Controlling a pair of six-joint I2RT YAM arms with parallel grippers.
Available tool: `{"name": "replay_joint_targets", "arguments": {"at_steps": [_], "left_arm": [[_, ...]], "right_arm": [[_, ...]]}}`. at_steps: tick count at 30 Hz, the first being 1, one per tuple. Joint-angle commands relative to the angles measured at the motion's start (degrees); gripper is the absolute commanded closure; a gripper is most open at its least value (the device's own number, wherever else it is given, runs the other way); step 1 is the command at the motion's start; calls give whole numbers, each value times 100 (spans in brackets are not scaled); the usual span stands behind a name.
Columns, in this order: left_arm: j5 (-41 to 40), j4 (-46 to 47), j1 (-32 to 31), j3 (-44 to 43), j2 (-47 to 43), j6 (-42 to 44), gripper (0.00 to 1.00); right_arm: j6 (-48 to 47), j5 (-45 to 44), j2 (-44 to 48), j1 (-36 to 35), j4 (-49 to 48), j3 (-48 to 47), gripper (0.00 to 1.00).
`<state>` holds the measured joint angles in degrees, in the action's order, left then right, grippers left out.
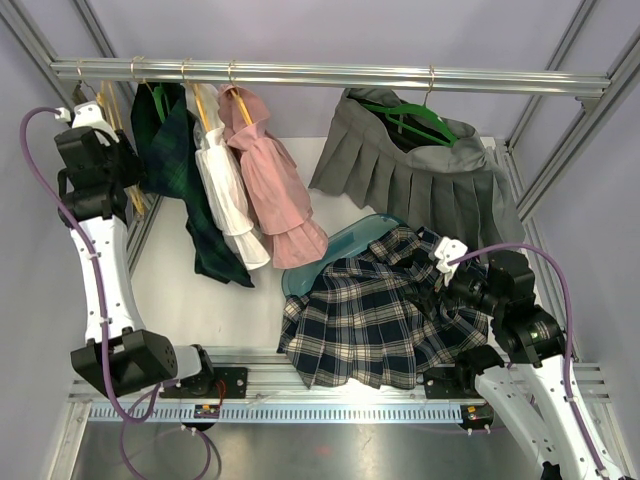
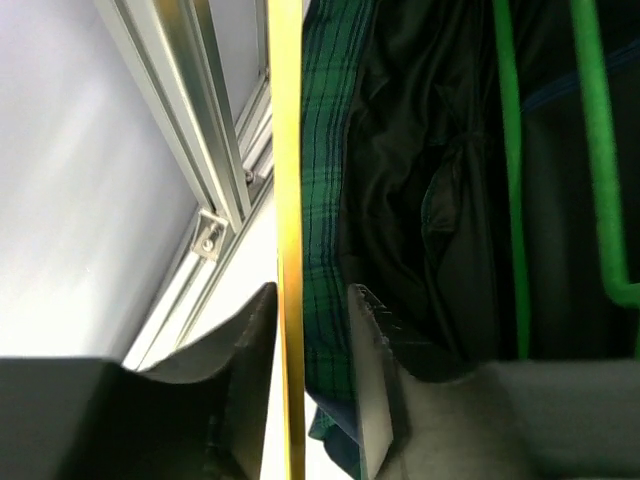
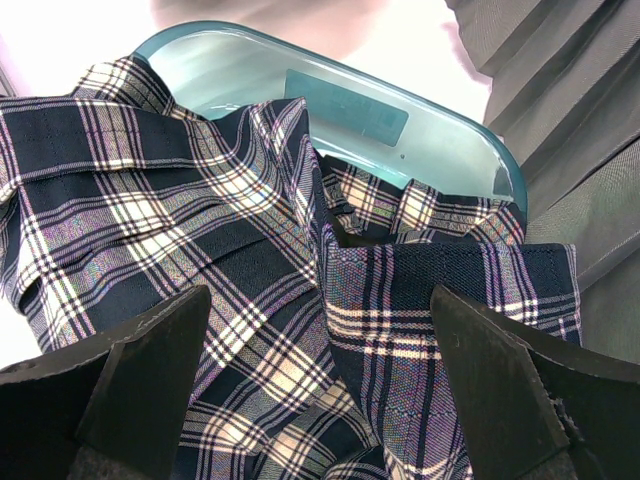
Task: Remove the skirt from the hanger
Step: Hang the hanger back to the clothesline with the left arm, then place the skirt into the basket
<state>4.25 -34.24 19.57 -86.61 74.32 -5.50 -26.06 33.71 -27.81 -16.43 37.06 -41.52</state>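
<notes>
A dark green plaid skirt [image 1: 190, 200] hangs from the rail at the far left on a green hanger [image 2: 598, 150]. In the left wrist view its cloth [image 2: 322, 150] runs beside a yellow hanger bar [image 2: 290, 200]. My left gripper [image 2: 312, 300] is up by these hangers [image 1: 130, 180]. Its jaws stand a little apart, with the yellow bar and an edge of the green plaid between them. My right gripper [image 3: 320, 330] is wide open and holds nothing. It hovers [image 1: 440, 262] over a navy plaid skirt [image 3: 200, 200] that lies across a teal bin [image 3: 400, 130].
On the metal rail [image 1: 330, 73] also hang a white garment [image 1: 228, 190], a pink one [image 1: 275, 185] and a grey pleated skirt [image 1: 430, 180] on a green hanger [image 1: 420, 122]. Frame posts stand at both sides. The navy skirt [image 1: 370, 320] spills over the bin's near edge.
</notes>
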Motion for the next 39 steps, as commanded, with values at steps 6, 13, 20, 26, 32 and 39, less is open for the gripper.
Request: {"name": "replay_joint_targets", "arguments": {"at_steps": [6, 13, 20, 26, 32, 39], "left_arm": [[-372, 233, 29, -84, -638, -223, 20], [-610, 190, 29, 249, -1674, -628, 1], [452, 93, 29, 1338, -2869, -1278, 1], [1113, 216, -129, 2639, -4065, -1753, 1], [1236, -311, -305, 3176, -5040, -1525, 1], [1491, -979, -296, 3344, -5683, -1358, 1]], "right_arm": [[22, 109, -66, 52, -234, 3, 1], [-319, 460, -242, 52, 204, -242, 1], [-1172, 777, -1102, 52, 1443, -1523, 1], [-1453, 330, -1867, 52, 2138, -2473, 1], [-2226, 171, -2527, 52, 3307, -2880, 1], [-2298, -365, -2949, 43, 3115, -2625, 0]]}}
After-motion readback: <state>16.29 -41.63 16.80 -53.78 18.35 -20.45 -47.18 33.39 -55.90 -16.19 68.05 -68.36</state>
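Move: The yellow hanger already hooks over the left end of the clothesline. Its lower bar stands between the left fingers, and its middle is about 7 cm ahead, 1 cm left and 4 cm above that hand. The green plaid skirt hangs some 10 cm right, 2 cm ahead and 8 cm lower; the white skirt is 20 cm right, 1 cm ahead, 6 cm below. From the right hand, the hanger lies roughly 60 cm left, 27 ahead and 15 up; the removed plaid skirt is 5 cm left, 2 back and 8 below. The hanger is left on the clothesline as the left fingers, already partly apart, open wide and that hand arcs back about 20 cm and right some 13, first rising, then sinking, its fingers tipping up. The right hand, still open over the removed plaid skirt, rises about 5 cm and comes back down, tipping its fingers steeper downward. ##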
